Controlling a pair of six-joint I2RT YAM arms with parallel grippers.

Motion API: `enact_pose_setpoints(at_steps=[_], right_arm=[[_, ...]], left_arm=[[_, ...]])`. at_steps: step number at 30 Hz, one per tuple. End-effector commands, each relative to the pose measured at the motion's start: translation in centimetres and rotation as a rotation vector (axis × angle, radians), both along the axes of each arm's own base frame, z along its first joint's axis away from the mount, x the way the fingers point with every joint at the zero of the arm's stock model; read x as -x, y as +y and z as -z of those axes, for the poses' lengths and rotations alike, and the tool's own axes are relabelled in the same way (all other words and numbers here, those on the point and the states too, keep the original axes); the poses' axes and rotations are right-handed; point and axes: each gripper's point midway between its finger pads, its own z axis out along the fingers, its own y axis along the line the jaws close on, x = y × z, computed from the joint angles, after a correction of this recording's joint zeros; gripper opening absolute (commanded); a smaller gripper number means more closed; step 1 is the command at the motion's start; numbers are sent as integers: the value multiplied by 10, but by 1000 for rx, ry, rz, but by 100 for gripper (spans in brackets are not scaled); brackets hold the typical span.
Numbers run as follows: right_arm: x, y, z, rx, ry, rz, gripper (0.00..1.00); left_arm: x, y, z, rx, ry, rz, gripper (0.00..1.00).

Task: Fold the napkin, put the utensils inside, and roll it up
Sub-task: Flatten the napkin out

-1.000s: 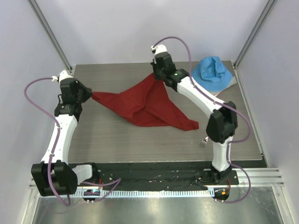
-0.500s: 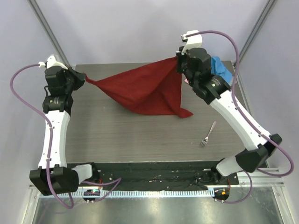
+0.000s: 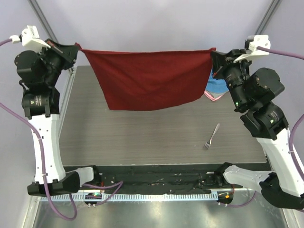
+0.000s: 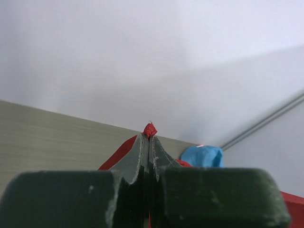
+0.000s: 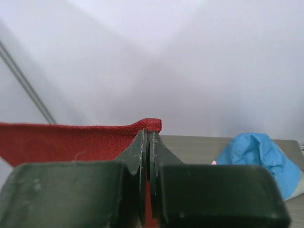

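The dark red napkin [image 3: 147, 78] hangs stretched flat in the air between both arms, high above the table. My left gripper [image 3: 77, 47] is shut on its top left corner; a red tip [image 4: 150, 129] pokes out of the fingers. My right gripper [image 3: 213, 51] is shut on its top right corner, and the red edge [image 5: 71, 138] runs off to the left. The small silver fork [image 3: 212, 136] lies on the table at the right, below the napkin and apart from it.
A bright blue cloth [image 3: 219, 85] with a pale pink cloth [image 3: 212, 97] under it lies at the back right, partly hidden by the right arm; the blue cloth also shows in the left wrist view [image 4: 202, 156] and the right wrist view [image 5: 259, 154]. Grey walls enclose the wooden table [image 3: 142, 137].
Both arms rose and spread apart, lifting the napkin off the table and pulling it from a sagging bunch into a flat hanging sheet. The fork has not moved.
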Motion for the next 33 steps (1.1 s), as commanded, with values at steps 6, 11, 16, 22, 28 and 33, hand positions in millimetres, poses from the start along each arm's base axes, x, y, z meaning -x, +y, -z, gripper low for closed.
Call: enact_pose_setpoints(at_steps=[6,11,16,22,28,33], right_arm=[[-114,-17,46,21,117,112,1],[-154,-22,46,35,119,121,1],[-171,-25,44,53,114,139,1],[-154,-33,17,52,50,154,1],[-108,-49,-7,32,-39,172,1],[-51,-63,-36,1,-135,161,1]], left_arm=[[-90,-1,34,66,106,83,0],[-115,4,47,54,163,79,0],[-118,5,42,54,148,74,0],[-95,3,7,34,66,65,0],[-46,4,-26,1,-37,22,0],[23,7,-63,-46,-157,-46,0]])
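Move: The red napkin hangs open between my hands: its middle is about 23 cm to the right of my left hand and 3 cm nearer me, 15 cm below. From my right hand that middle lies about 23 cm left, 3 cm ahead and 15 cm below. The blue cloth heap lies some 35 cm ahead of my right hand and 16 cm right, 50 cm down; the fork, roughly 10 cm right and 3 cm ahead, 52 cm down. I flick the held napkin out over the table and pull it back: both hands thrust quickly forward and down together, my left about 14 cm out, my right nearly 20, both wrists tipping down some 20 degrees. Then I sweep both up and back, levelling the wrists, my right staying farther out. Both grippers keep their corners pinched. ##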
